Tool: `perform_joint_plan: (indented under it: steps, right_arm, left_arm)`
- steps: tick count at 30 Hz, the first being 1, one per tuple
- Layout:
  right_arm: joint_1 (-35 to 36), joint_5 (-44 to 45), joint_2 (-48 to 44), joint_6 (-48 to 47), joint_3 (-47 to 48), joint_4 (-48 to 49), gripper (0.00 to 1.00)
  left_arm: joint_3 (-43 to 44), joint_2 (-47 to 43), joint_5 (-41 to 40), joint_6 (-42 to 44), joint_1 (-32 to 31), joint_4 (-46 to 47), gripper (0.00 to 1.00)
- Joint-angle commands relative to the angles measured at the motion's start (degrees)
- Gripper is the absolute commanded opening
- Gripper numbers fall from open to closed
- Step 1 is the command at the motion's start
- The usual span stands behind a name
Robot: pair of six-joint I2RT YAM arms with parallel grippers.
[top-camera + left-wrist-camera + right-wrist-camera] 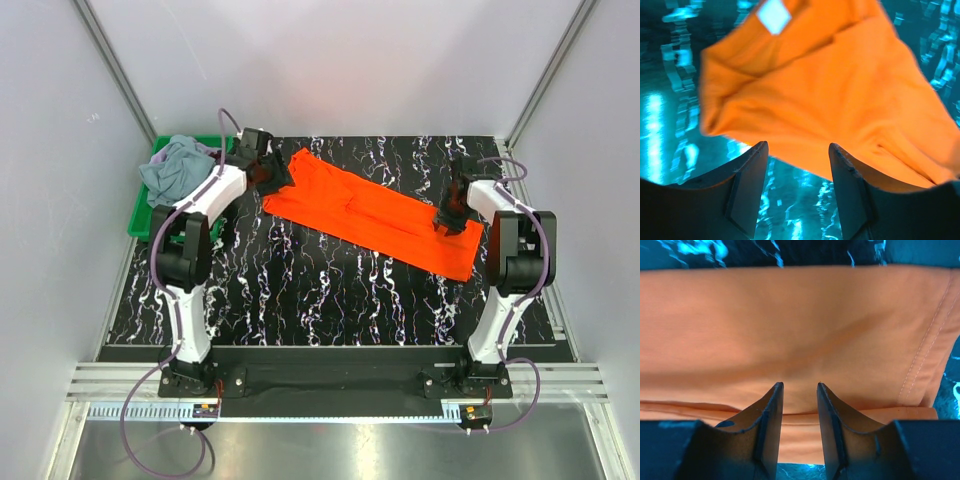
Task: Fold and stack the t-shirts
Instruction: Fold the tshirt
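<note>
A bright orange-red t-shirt [370,210] lies folded into a long strip, running diagonally across the black marbled table from back left to front right. Its white neck label [773,15] shows in the left wrist view. My left gripper [268,172] hovers at the strip's left end. It is open [797,145], with only table between its fingers and the cloth edge [830,90] just beyond the tips. My right gripper [448,222] is over the strip's right end, open [800,385], with the layered shirt [800,315] flat beneath and ahead of it. A grey-blue t-shirt [178,168] is bunched in the bin.
A green plastic bin [140,215] sits on the table's back left corner, close behind the left arm. White enclosure walls stand on three sides. The arm bases are at the near edge.
</note>
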Motion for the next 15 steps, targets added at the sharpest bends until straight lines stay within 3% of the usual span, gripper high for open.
perform_joint_plan:
  steps: [1,7,15]
  right_arm:
    - [-0.6,2.1,0.4,1.8,-2.9,1.6,0.4]
    - [-2.7,2.0,-1.2,5.4,-9.0,2.8,0.39]
    - [-2.5,-6.3,-11.2,13.1,-21.1,6.4,0.4]
  left_arm:
    - [-2.9,1.7,5.2,0.1,-0.1,5.3,0.57]
    - [0.8,8.9,6.2,-0.4,-0.1,4.9,0.57]
    - [16.8,19.1,5.6,0.5,0.4,1.2,0.58]
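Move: My left hand hangs about 10 cm above the table. The middle of the t-shirt's left end is some 4 cm ahead and level sideways, its far corner about 13 cm ahead and 4 cm to the right, and the green bin's middle roughly 29 cm to the left and 3 cm ahead. My right fingertips are just over the cloth, about 2 cm up; the shirt's right end has its middle about 8 cm to their right and 5 cm back, and its near corner 12 cm back and 6 cm right. I press my half-open right fingertips about 2 cm down onto the folded t-shirt and drag its right part back towards me, about 5 cm in all, the wrist turning some 10 degrees clockwise. Meanwhile my left hand sinks about 7 cm to the shirt's left end, drifting a little right, then pushes forward low over it with fingers still open; whether they touch the cloth can't be seen. ##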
